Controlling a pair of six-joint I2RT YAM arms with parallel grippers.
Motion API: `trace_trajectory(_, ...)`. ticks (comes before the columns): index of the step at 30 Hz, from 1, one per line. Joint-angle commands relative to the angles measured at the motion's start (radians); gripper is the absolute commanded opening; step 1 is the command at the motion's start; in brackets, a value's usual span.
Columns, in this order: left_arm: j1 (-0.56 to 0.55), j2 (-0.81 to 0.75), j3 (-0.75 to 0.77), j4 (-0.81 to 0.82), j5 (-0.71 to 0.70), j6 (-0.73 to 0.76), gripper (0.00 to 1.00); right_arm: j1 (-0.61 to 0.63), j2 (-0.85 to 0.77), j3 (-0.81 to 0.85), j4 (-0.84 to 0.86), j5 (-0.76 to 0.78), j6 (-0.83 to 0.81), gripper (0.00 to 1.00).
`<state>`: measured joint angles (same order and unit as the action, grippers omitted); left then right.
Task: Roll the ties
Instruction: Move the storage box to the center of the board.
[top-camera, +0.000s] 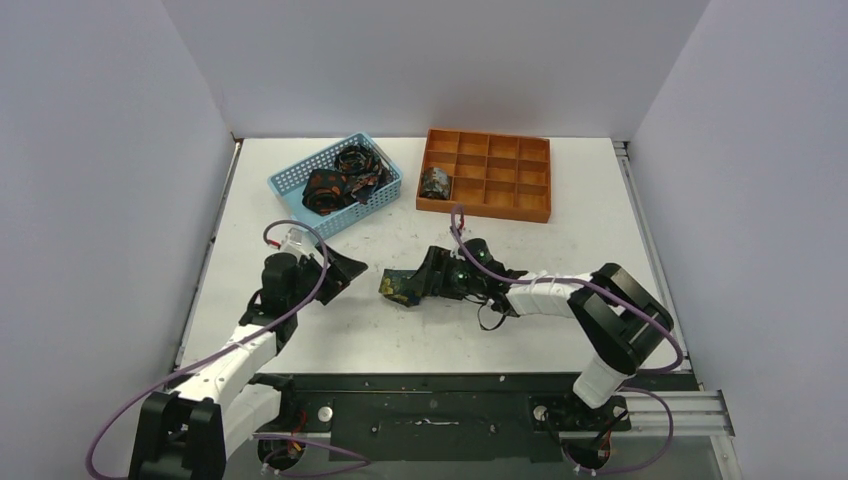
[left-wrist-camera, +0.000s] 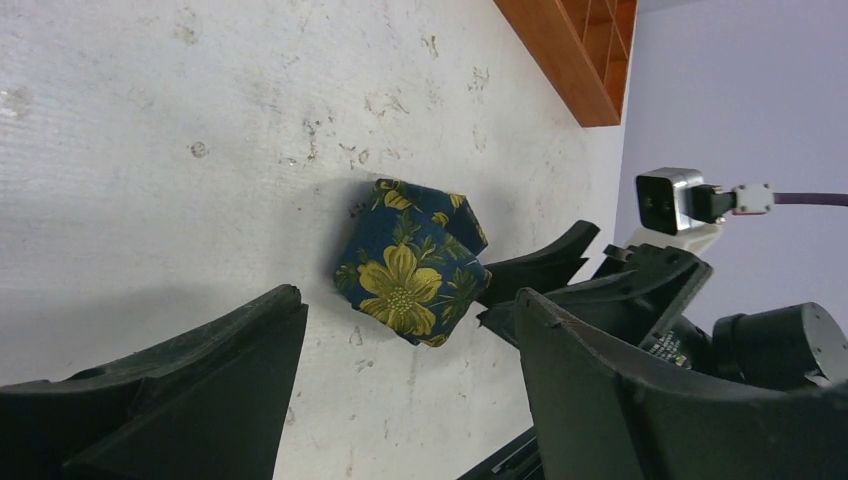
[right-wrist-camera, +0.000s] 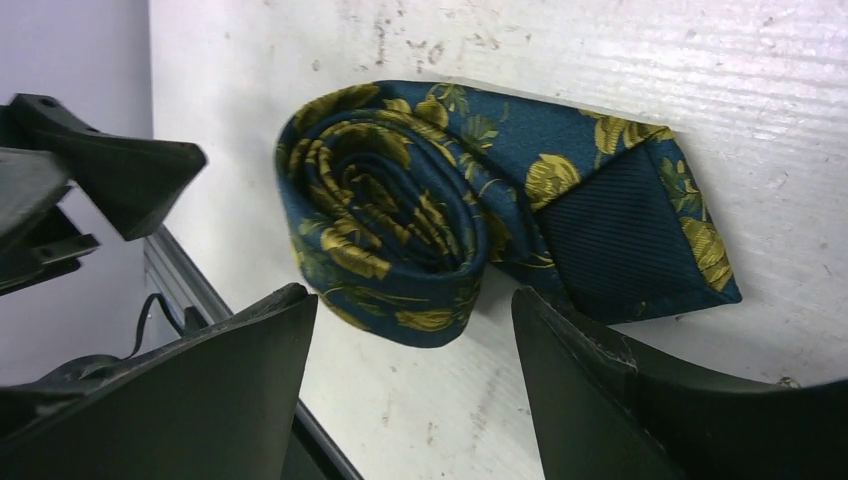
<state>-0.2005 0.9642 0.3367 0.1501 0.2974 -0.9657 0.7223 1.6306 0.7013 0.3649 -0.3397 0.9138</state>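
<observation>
A navy tie with yellow-green flowers lies rolled on the white table between my two grippers. In the right wrist view the roll shows its spiral, and its pointed end lies flat beside it. My right gripper is open just short of the roll and not touching it. The left wrist view shows the same roll ahead of my open left gripper, with nothing between its fingers. Seen from above, the left gripper is to the left of the tie and the right gripper to its right.
A light-blue mesh basket at the back left holds loose dark ties with orange print. An orange compartment tray at the back right holds one rolled tie. White walls close in the table on three sides.
</observation>
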Motion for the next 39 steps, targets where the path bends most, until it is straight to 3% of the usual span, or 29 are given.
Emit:
trace_trajectory(1, 0.01, 0.013, 0.021, 0.107, 0.04, -0.014, 0.74, 0.008, 0.038, 0.065, 0.052, -0.01, -0.011, 0.73)
trace_trajectory(10, 0.013, 0.076, 0.026, 0.129, 0.067, -0.013, 0.75, 0.009, 0.088, 0.162, -0.019, -0.003, -0.1, 0.68)
trace_trajectory(24, 0.005, 0.374, 0.167, 0.063, 0.292, 0.115, 0.97, -0.004, 0.187, 0.199, -0.038, 0.033, -0.149, 0.66)
trace_trajectory(34, -0.026, 0.452, 0.24, 0.015, 0.264, 0.253, 0.95, -0.023, 0.217, 0.224, -0.015, 0.008, -0.121, 0.66)
trace_trajectory(39, -0.009, 0.48, 0.266, 0.02, 0.263, 0.235, 0.94, -0.031, 0.14, 0.192, -0.02, 0.03, -0.107, 0.71)
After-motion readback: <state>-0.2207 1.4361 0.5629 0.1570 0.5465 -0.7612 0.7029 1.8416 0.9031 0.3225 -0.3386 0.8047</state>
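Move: The rolled tie lies some 9 cm to the left hand's right, about 1 cm ahead and 8 cm lower. From the right hand it is roughly 5 cm to the left, 3 cm ahead and 4 cm below. The blue basket is about 29 cm ahead of the left hand and 6 cm to its left; the storage box stands some 32 cm ahead of the right hand and 14 cm to its right. Both lie lower than the hands. Rightward and down, the left hand comes in on the tie roll by about 6 cm, edging forward at the end; it turns some 20 degrees clockwise, tips down slightly and spreads its fingers wider. The right hand works forward about 4 cm and left about 2, bobbing up before sinking, until its still-open fingers straddle the roll, one against its side. ##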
